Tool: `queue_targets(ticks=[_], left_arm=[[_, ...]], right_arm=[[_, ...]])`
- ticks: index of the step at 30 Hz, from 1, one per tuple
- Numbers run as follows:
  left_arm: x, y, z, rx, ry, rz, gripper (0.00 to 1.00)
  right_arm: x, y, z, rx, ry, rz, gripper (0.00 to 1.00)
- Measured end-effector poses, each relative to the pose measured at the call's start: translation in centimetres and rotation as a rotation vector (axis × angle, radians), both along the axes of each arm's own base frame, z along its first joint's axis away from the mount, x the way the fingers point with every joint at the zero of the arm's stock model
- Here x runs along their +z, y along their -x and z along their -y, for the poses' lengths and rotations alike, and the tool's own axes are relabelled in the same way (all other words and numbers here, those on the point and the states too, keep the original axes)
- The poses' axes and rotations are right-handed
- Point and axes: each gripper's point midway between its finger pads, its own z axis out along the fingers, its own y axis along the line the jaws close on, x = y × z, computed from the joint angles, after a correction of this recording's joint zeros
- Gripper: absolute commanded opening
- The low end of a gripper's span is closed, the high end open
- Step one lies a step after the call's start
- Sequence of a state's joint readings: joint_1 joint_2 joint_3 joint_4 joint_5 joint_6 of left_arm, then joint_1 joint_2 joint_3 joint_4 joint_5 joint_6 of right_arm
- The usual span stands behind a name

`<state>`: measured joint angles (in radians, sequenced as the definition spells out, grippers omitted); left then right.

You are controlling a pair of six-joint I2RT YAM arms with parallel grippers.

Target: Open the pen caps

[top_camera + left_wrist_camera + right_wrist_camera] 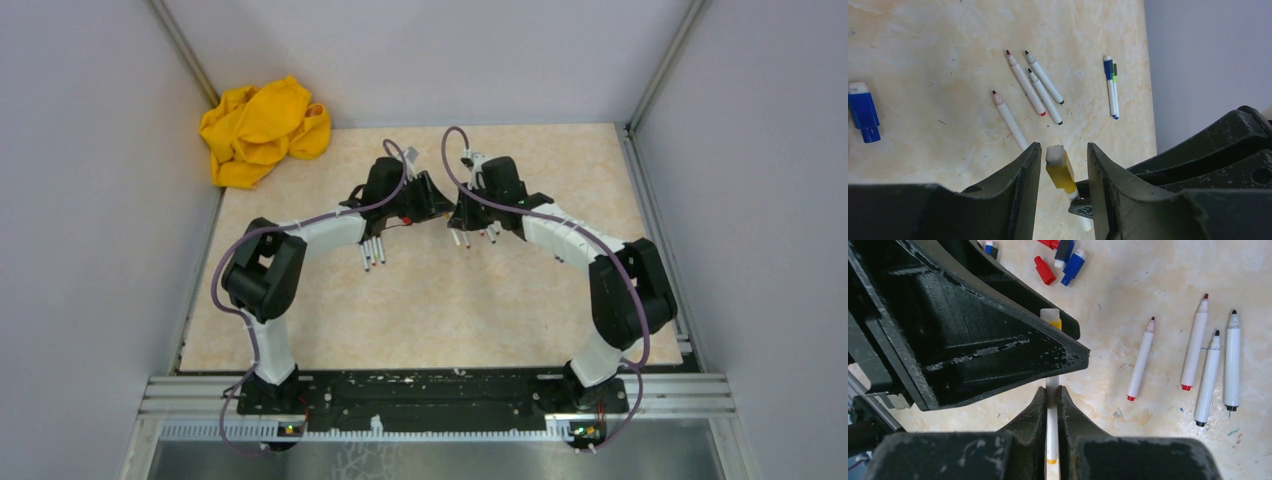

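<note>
My right gripper (1052, 390) is shut on the white barrel of a pen (1052, 425) with a yellow end, held above the table. The pen's yellow cap (1060, 170) sits on its far end, between the fingers of my left gripper (1063, 147). That gripper is open, with a gap on each side of the cap. In the top view both grippers (432, 205) (462, 215) meet tip to tip at mid-table. Several uncapped pens (1193, 345) lie side by side on the table. Loose caps lie nearby, red (1044, 270) and blue (1073, 265).
Two capped pens (1111, 87), blue and green, lie close to the grey wall. A blue cap (863, 111) lies off to the left. A crumpled yellow cloth (262, 128) fills the back left corner. Grey walls enclose the beige tabletop (430, 320).
</note>
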<state>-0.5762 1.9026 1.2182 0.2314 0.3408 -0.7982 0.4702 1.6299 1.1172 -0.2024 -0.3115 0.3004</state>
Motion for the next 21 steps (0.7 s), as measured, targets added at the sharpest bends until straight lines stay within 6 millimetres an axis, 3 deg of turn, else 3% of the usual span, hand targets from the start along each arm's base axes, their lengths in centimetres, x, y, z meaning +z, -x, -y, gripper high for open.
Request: queue_targets(ticks=[4,10,16,19,21], left_arm=[[0.0,0.1,0.1,0.000,0.001,-0.002,0.42],[-0.1,0.1,0.2,0.012,-0.002,-0.010,0.29],[-0.8,0.0,-0.3,0.042,-0.025,-0.023,0.29],[-0.8,0.0,-0.4,0.048,-0.029,-0.027,0.19],[-0.6,0.0,-0.3,0.050,-0.020,-0.024,0.05]], right_arm=[[0.7,-0.2,-0.5,0.008,-0.008,0.014,0.00],[0.9,-0.4,-0.9,0.014,-0.008,0.017,0.00],[0.2,-0.3,-1.0,0.018,0.000,0.004,0.00],[0.1,-0.2,-1.1,0.020,0.002,0.002,0.00],[0.1,-0.1,-1.1,0.021,0.002,0.001,0.00]])
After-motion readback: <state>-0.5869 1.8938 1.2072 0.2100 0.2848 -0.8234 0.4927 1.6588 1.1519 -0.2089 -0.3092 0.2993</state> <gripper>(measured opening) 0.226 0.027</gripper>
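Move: The yellow cap on the pen that the right hand holds already sits in the mouth of the left fingers, only about 1 cm right of and 1 cm below the left hand point; from the right hand it is roughly 3 cm ahead, 3 cm left and 3 cm higher. On the table, about 11 cm below the left hand, the nearest uncapped red pen lies level and some 5 cm right, the loose blue cap about 5 cm ahead and 7 cm left. The left fingers close from about half open and pinch the yellow cap from both sides, the hand otherwise almost in place, sinking roughly half a centimetre. The right hand keeps its shut grip on the pen barrel and eases it about 1 cm left, further between the left pads, bobbing up some 1 cm and back down on the way. ##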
